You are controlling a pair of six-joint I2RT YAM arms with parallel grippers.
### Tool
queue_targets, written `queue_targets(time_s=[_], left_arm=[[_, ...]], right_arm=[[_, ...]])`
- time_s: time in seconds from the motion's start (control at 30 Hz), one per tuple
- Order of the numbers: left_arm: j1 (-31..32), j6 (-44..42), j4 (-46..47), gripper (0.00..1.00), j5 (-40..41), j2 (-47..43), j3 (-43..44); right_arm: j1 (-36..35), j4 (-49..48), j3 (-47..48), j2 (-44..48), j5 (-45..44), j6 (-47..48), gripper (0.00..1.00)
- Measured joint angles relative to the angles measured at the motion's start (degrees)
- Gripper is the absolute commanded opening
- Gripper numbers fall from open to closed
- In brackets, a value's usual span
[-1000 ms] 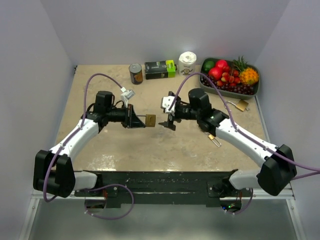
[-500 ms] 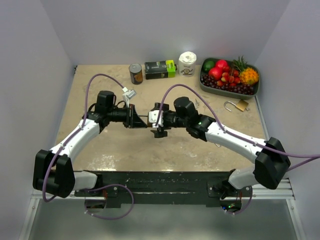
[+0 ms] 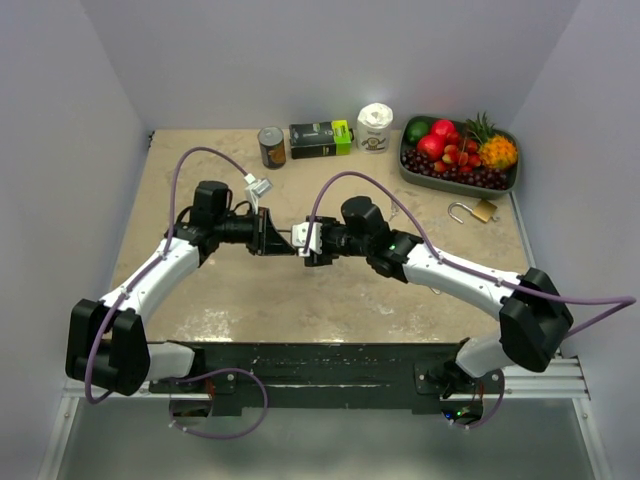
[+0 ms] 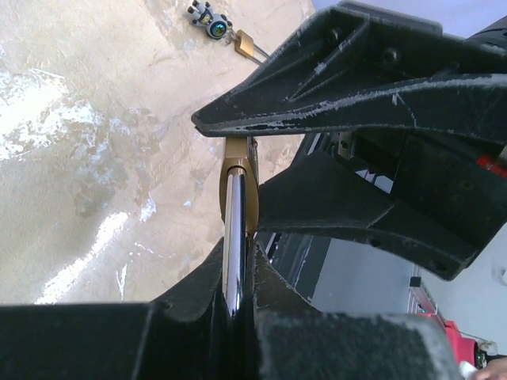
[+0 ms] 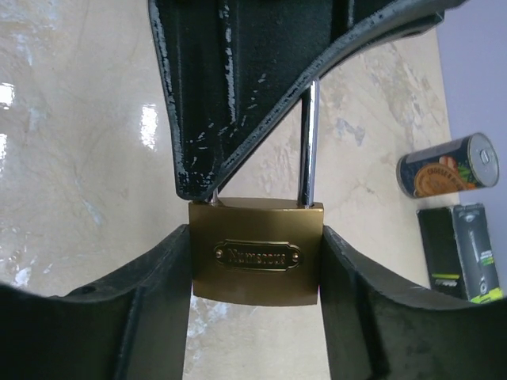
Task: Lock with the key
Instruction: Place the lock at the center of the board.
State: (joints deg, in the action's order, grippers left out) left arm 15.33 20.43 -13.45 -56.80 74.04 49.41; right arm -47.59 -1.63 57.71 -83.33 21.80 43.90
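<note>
A brass padlock with a steel shackle hangs in the air between the two arms, above the table's middle. My left gripper is shut on the shackle, which runs up from between its fingertips to the brass body. My right gripper is shut on the padlock body, one finger pressed on each side. A small brass lock with a key-ring piece lies on the table beyond; I cannot make out a key.
At the back stand a can, a green-and-black box and a white tub. A fruit tray sits back right, with another open padlock just in front of it.
My right arm has swung left to the padlock held by the left gripper, and its fingers have come onto the brass body. The left arm has stayed put.
</note>
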Motion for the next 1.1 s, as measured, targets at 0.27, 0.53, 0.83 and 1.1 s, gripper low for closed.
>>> queue_targets(time_s=[0.27,0.53,0.83,1.1], left_arm=[[0.0,0.0,0.1,0.41,0.3,0.0,0.0],[-3.3,-3.3,-1.7,0.99,5.6,-4.3,1.4],[-9.1,-6.1,-2.0,0.99,19.2,-9.7,7.2],[-9.3,-6.5,-2.6,0.99,21.6,-9.9,6.8]], right_arm=[[0.0,-0.1,0.0,-0.2,0.0,-0.6,0.00],[6.0,4.8,2.3,-4.1,0.8,-11.4,0.00],[17.2,10.9,10.7,-12.8,-14.0,-34.8,0.00],[18.4,17.0,16.8,-21.4,-28.8,-53.8,0.00]])
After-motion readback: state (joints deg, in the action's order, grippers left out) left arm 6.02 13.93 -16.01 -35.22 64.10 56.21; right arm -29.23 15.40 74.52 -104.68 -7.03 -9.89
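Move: The right hand already grips the brass lock body; the bare centre of the board lies roughly 13 cm ahead, 12 cm to the right and 18 cm below it. The loose keys lie some 17 cm ahead and 25 cm right of it, the small padlock about 5 cm back and 31 cm right. From the left hand, still on the shackle, the lock body is some 7 cm right and 1 cm ahead, the board's centre about 13 cm ahead and 19 cm right. The left fingers open wide and let go of the shackle, and the left hand draws away to its left and forward, rising about 6 cm as it turns some 25 degrees counter-clockwise. As it releases, the right hand keeps its pinch on the lock body and carries the lock about 14 cm forward and as far right while sinking 10 cm, down towards the middle of the board, swinging some 70 degrees clockwise so that its fingers come to point forward and down. ##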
